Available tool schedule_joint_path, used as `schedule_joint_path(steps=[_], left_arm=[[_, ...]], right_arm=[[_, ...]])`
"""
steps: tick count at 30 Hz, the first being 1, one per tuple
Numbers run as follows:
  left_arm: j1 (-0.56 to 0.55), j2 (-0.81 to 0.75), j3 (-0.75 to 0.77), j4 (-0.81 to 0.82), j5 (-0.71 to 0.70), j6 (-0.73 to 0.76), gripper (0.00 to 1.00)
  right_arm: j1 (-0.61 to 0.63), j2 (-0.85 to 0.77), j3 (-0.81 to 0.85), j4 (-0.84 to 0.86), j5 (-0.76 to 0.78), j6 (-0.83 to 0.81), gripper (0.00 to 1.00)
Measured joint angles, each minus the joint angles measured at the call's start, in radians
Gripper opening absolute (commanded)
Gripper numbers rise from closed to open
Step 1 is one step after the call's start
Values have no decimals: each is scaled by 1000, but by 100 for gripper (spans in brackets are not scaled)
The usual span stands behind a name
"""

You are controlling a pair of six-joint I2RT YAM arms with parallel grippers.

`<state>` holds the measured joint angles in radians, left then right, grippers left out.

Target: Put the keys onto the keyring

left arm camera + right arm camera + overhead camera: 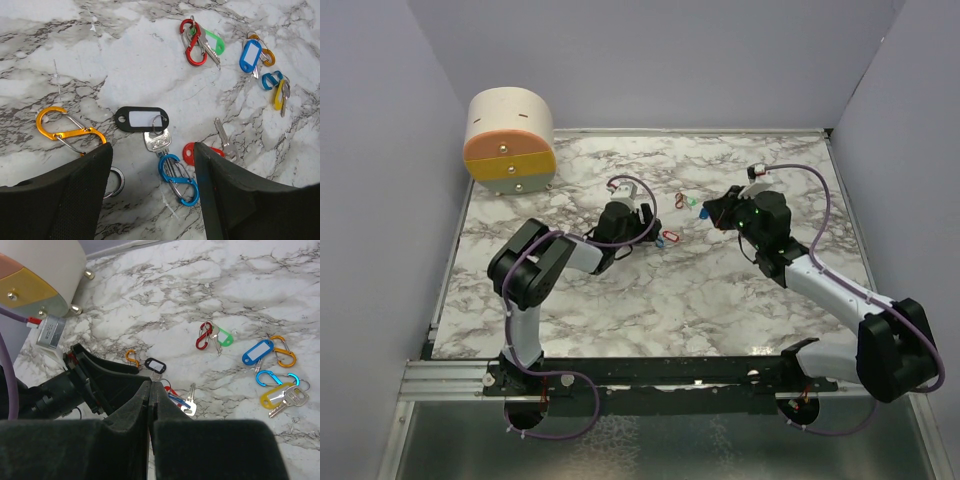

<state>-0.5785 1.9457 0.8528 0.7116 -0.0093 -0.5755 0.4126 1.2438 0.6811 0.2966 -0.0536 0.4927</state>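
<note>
My left gripper [152,150] hangs open just over the marble. Between its fingers lie a blue S-clip [179,180] and a silver key on a black tag [141,119]. A red tag [189,152] is half hidden behind the right finger, and a round metal keyring [116,181] peeks from behind the left finger. More keys lie further off: a green tag [214,43] on a red clip, a blue tag [249,55], a yellow tag [279,96]. My right gripper [151,386] is shut on nothing, hovering near the left one [648,228].
An orange S-clip [67,131] lies left of the black tag and a loose silver key [225,140] to its right. A round cream and orange box [510,140] stands at the table's far left corner. Grey walls enclose the table.
</note>
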Motion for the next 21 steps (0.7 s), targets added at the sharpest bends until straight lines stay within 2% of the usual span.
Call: schedule_joint_path(steps=[10,21], left_arm=[[14,-82,-87,-25,2,-12,69],[17,-298,-202,-230,-64,-4,69]], right_arm=[[0,13,0,0,0,0,1],[0,14,0,0,0,0,1]])
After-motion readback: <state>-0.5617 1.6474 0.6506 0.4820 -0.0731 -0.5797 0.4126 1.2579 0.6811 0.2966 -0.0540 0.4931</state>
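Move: From the left hand, the black carabiner lies about 2 cm ahead and 6 cm to the left, mostly hidden by the fingers. The orange carabiner is 5 cm ahead and 4 left, the black tag 4 ahead and 1 right, the blue carabiner 1 back and 2 right; all some 4 cm lower. From the right hand, the black carabiner is roughly 7 cm ahead, 20 left and 17 below. The open, empty left hand draws about 5 cm back and 6 left, away from the black tag. ##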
